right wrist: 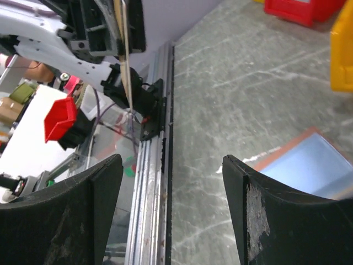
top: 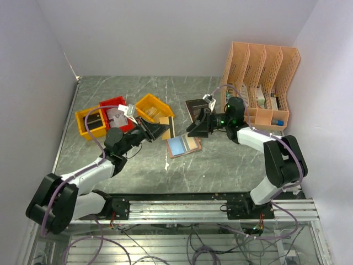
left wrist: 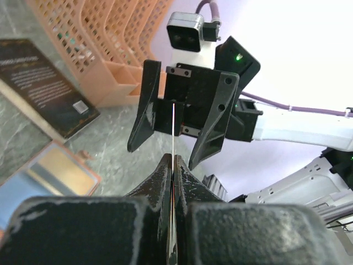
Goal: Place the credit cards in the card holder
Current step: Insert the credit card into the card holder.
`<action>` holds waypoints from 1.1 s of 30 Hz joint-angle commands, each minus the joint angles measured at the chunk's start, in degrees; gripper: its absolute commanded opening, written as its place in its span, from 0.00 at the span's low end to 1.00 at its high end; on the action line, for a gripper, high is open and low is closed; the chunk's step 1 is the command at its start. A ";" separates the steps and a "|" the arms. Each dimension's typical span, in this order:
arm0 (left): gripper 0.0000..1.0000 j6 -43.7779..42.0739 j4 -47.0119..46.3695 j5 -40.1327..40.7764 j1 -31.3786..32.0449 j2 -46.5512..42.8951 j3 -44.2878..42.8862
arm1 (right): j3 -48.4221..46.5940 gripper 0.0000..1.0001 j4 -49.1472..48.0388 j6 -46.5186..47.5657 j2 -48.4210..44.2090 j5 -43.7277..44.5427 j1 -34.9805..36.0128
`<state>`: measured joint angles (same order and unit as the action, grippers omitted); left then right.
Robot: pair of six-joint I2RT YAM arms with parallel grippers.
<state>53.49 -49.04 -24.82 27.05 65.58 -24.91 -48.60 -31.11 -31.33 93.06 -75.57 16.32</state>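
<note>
My left gripper (top: 158,131) is shut on a credit card (top: 169,127), pale tan with a dark stripe, and holds it above the table. In the left wrist view this card (left wrist: 173,124) shows edge-on, rising from the closed fingertips (left wrist: 165,165). My right gripper (top: 197,128) faces it, open and just off the card's far edge, its fingers (left wrist: 215,124) spread on either side. In the right wrist view the right gripper (right wrist: 174,171) holds nothing. The tan-pink card holder (top: 193,146) lies open on the table below, with a light blue card (top: 178,145) on it.
A black book (top: 196,106) lies behind the right gripper. The peach slotted file rack (top: 259,77) stands at the back right. Two yellow bins (top: 91,122) (top: 154,107) and a red bin (top: 113,105) sit at the back left. The metal rail (top: 182,207) runs along the near edge.
</note>
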 commanded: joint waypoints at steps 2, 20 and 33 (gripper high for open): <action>0.07 1.65 -20.92 3.94 2.76 5.07 1.83 | 1.32 0.72 -23.06 -17.86 2.35 -1.62 3.94; 0.11 4.09 -29.48 2.21 8.56 16.61 -1.96 | 0.17 0.00 -26.43 -22.07 3.73 -2.29 7.22; 0.53 -2.23 -9.39 -14.72 -0.24 7.54 -4.88 | -12.02 0.00 21.19 17.71 3.35 -7.59 7.29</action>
<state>55.66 -65.80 -29.78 30.83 76.31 -26.20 -54.17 -38.15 -38.87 96.64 -81.49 23.27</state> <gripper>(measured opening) 0.526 0.008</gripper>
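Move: Some 10 cm to the left hand's right, roughly level ahead and about 4 cm lower, waits the open right gripper, the place for the credit card the left fingers already pinch. From the right hand that card lies about 9 cm left, level fore and aft, 3 cm higher. The card holder is 2 cm back and 1 cm left of the right hand, some 16 cm below; the yellow bin sits 11 cm ahead, 5 cm left and 20 cm below the left hand. Meeting in mid-air above the card holder, the left hand carries the credit card about 5 cm right and slightly back, while the right hand goes some 5 cm back, left and up to its free edge. The right fingers shut and pinch the card; only then do the left fingers open and that hand starts back left, the right one turning slightly counter-clockwise. ##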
